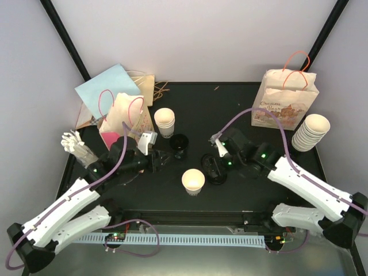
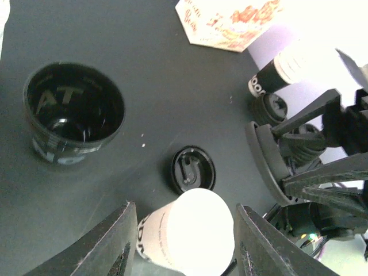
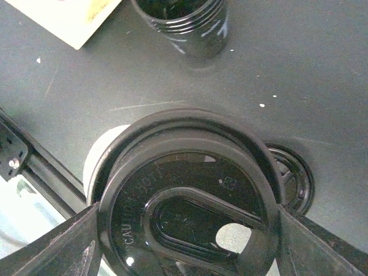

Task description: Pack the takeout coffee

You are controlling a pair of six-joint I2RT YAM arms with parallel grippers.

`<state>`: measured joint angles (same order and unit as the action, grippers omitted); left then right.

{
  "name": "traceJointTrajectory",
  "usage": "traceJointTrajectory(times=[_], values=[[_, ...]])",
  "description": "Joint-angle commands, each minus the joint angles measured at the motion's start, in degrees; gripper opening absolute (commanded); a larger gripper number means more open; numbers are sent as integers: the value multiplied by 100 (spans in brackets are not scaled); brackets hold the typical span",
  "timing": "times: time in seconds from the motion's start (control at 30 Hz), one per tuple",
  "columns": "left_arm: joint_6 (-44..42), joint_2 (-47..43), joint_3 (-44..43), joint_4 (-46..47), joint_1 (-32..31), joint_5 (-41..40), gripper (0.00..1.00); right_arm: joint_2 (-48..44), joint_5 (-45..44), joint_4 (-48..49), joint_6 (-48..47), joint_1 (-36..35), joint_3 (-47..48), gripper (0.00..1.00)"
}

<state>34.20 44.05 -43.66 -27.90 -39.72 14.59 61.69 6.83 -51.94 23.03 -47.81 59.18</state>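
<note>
A white paper coffee cup (image 1: pixel 193 181) stands upright at the table's front middle. My left gripper (image 1: pixel 165 160) is just left of it. In the left wrist view the cup (image 2: pixel 198 236) sits between the open fingers (image 2: pixel 115 241), with a gap on each side. My right gripper (image 1: pixel 215 165) is shut on a black sip lid (image 3: pixel 190 201), held a little right of the cup (image 3: pixel 98 158). A second black lid (image 1: pixel 217 177) lies flat on the table under it, also seen from the left wrist (image 2: pixel 194 168).
A black cup-shaped container (image 1: pixel 180 146) stands behind the cup. Stacks of white cups are at back centre (image 1: pixel 165 121) and far right (image 1: pixel 310 132). A printed paper bag (image 1: pixel 286 99) stands back right, a pink-handled bag (image 1: pixel 127 118) back left, with white cutlery (image 1: pixel 75 144) beside it.
</note>
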Motion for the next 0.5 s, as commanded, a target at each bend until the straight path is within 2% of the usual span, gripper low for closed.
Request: traceJointTrajectory(times=[0.0, 0.13, 0.2, 0.37, 0.47], values=[[240, -277, 398, -183, 71, 152, 49, 337, -832, -114, 180, -639, 292, 79], [412, -450, 809, 158, 80, 412, 52, 682, -1253, -198, 241, -1179, 467, 79], [449, -491, 985, 339, 86, 464, 59, 815, -1388, -194, 244, -1378, 525, 79], [503, -521, 1136, 410, 81, 395, 98, 1134, -1706, -188, 254, -1775, 619, 79], [526, -508, 1173, 374, 90, 361, 99, 1289, -1832, -163, 244, -1902, 638, 79]])
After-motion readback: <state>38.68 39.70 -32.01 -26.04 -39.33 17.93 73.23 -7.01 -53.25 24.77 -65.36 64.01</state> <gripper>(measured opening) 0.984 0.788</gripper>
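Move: The open white coffee cup that the held black lid is being taken to stands about 7 cm to the right hand's left, 3 cm back and some 12 cm below. A second lid on the table is roughly 5 cm ahead, 4 cm right and 15 cm down; the black cup stack is about 12 cm ahead, 13 cm left and 11 cm down. From the empty left hand the white cup lies around 11 cm right, 1 cm back and 15 cm down, the black cup stack 14 cm ahead, 5 cm right and 15 cm below. The black lid, still gripped by the right hand, travels about 5 cm left, with some 3 cm back and 3 cm down, towards the white cup while the fingers swing nearer to straight down. Beside it the left hand sinks roughly 6 cm and slightly back towards the cup, tipping down about 10 degrees and spreading its fingers from half to fully open. ##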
